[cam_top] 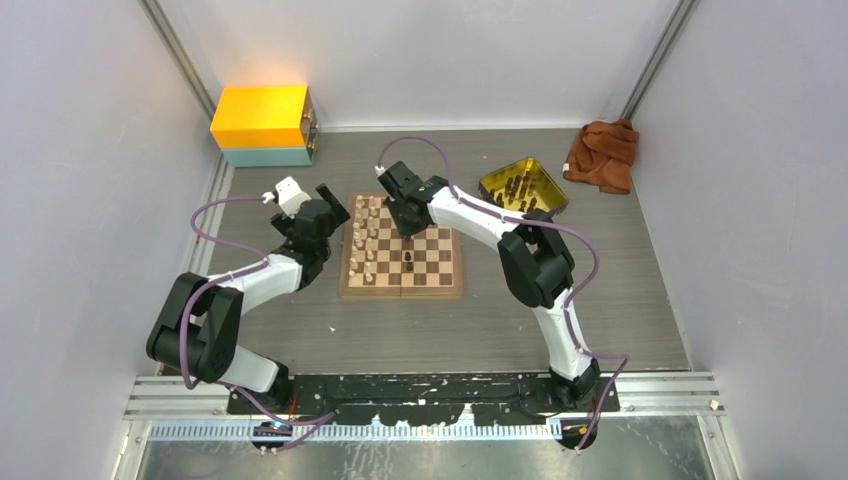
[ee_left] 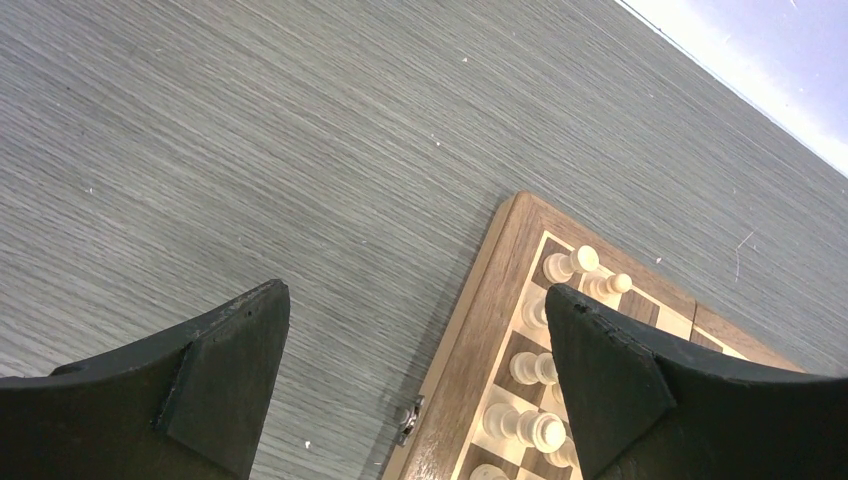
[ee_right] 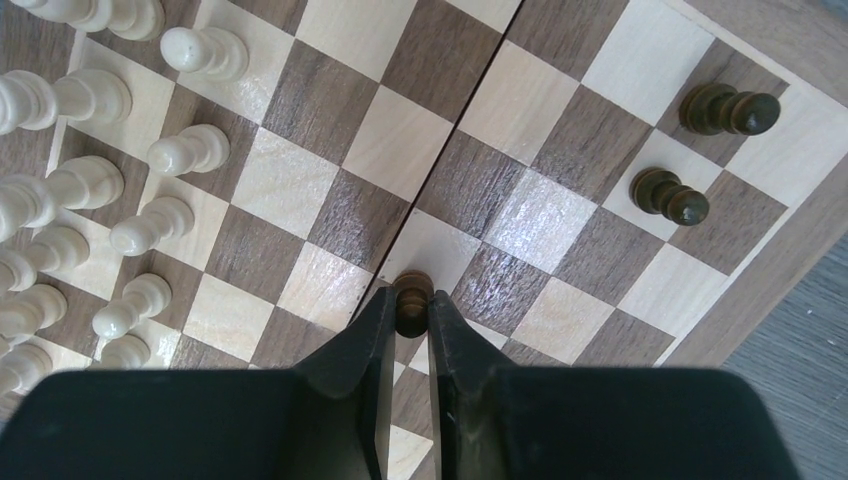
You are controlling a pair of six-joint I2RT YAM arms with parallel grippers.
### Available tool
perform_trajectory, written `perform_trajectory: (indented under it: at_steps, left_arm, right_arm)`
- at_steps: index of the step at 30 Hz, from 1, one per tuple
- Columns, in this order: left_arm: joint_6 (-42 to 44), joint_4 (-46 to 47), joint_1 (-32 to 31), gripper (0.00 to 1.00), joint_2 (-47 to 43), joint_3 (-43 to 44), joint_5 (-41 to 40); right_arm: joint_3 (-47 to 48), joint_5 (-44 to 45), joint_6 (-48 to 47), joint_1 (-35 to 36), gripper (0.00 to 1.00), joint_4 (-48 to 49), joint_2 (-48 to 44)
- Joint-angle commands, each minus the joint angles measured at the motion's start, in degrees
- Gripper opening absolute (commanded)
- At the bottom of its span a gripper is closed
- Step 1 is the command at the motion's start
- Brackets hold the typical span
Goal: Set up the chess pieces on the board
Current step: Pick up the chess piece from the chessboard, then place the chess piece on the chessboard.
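The board (cam_top: 430, 280) lies mid-table. Cream chess pieces (cam_top: 362, 240) stand in rows along its left side, and one dark piece (cam_top: 411, 262) stands near the centre. My right gripper (cam_top: 407, 226) hangs over the board's far half, shut on a dark brown piece (ee_right: 412, 305) and holding it over the centre seam. In the right wrist view, two more dark pieces (ee_right: 670, 195) stand near the board's edge and cream pieces (ee_right: 175, 150) line the left. My left gripper (ee_left: 412, 300) is open and empty over the table, beside the board's left border (ee_left: 480, 330), with cream pieces (ee_left: 570, 263) close by.
A yellow tin tray (cam_top: 546, 182) holding several dark pieces sits at the back right. A brown cloth (cam_top: 603, 152) lies in the far right corner. A yellow and teal box (cam_top: 263, 125) stands at the back left. Grey walls close in the table.
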Motion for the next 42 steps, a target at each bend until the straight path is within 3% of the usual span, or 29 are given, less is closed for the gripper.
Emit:
perform_trajectory:
  at_steps: [1, 15, 42]
  left_arm:
    - [1.1, 3.2, -0.3, 0.99, 0.0, 0.5, -2.4]
    - [1.2, 2.8, -0.3, 0.99, -1.0, 0.2, -2.5]
    - [1.2, 3.1, -0.3, 0.99, -0.6, -0.1, -2.6]
  right_arm:
    - [1.0, 2.8, 0.3, -0.5, 0.09, 1.1, -4.2]
    - [-3.4, 3.6, 2.7, -5.2, 0.09, 2.2, -7.7]
    - [0.2, 1.3, 3.7, -8.1, 0.10, 1.6, -2.0]
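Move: The right hand already grips a dark chess piece. The empty square it is bound for lies about 4 cm ahead, 6 cm to the right and 2 cm below. Two dark pieces already stand straight beyond that square, 7 and 10 cm ahead of the hand and both 6 cm to its right; a lone dark piece stands some 6 cm behind the hand and 1 cm right. From the idle left hand, the square is roughly level ahead, 26 cm right and 7 cm below. Keeping its pinch on the head of the dark piece, the right hand raises it just over 1 cm and carries it about 6 cm right and nearly 4 cm forward, away from the middle of the board and towards the empty square just short of the two placed dark pieces. The wrist turns some 10 degrees clockwise along the way, then the hand all but stops above that square and begins to sink slightly, fingers still shut on the piece. ##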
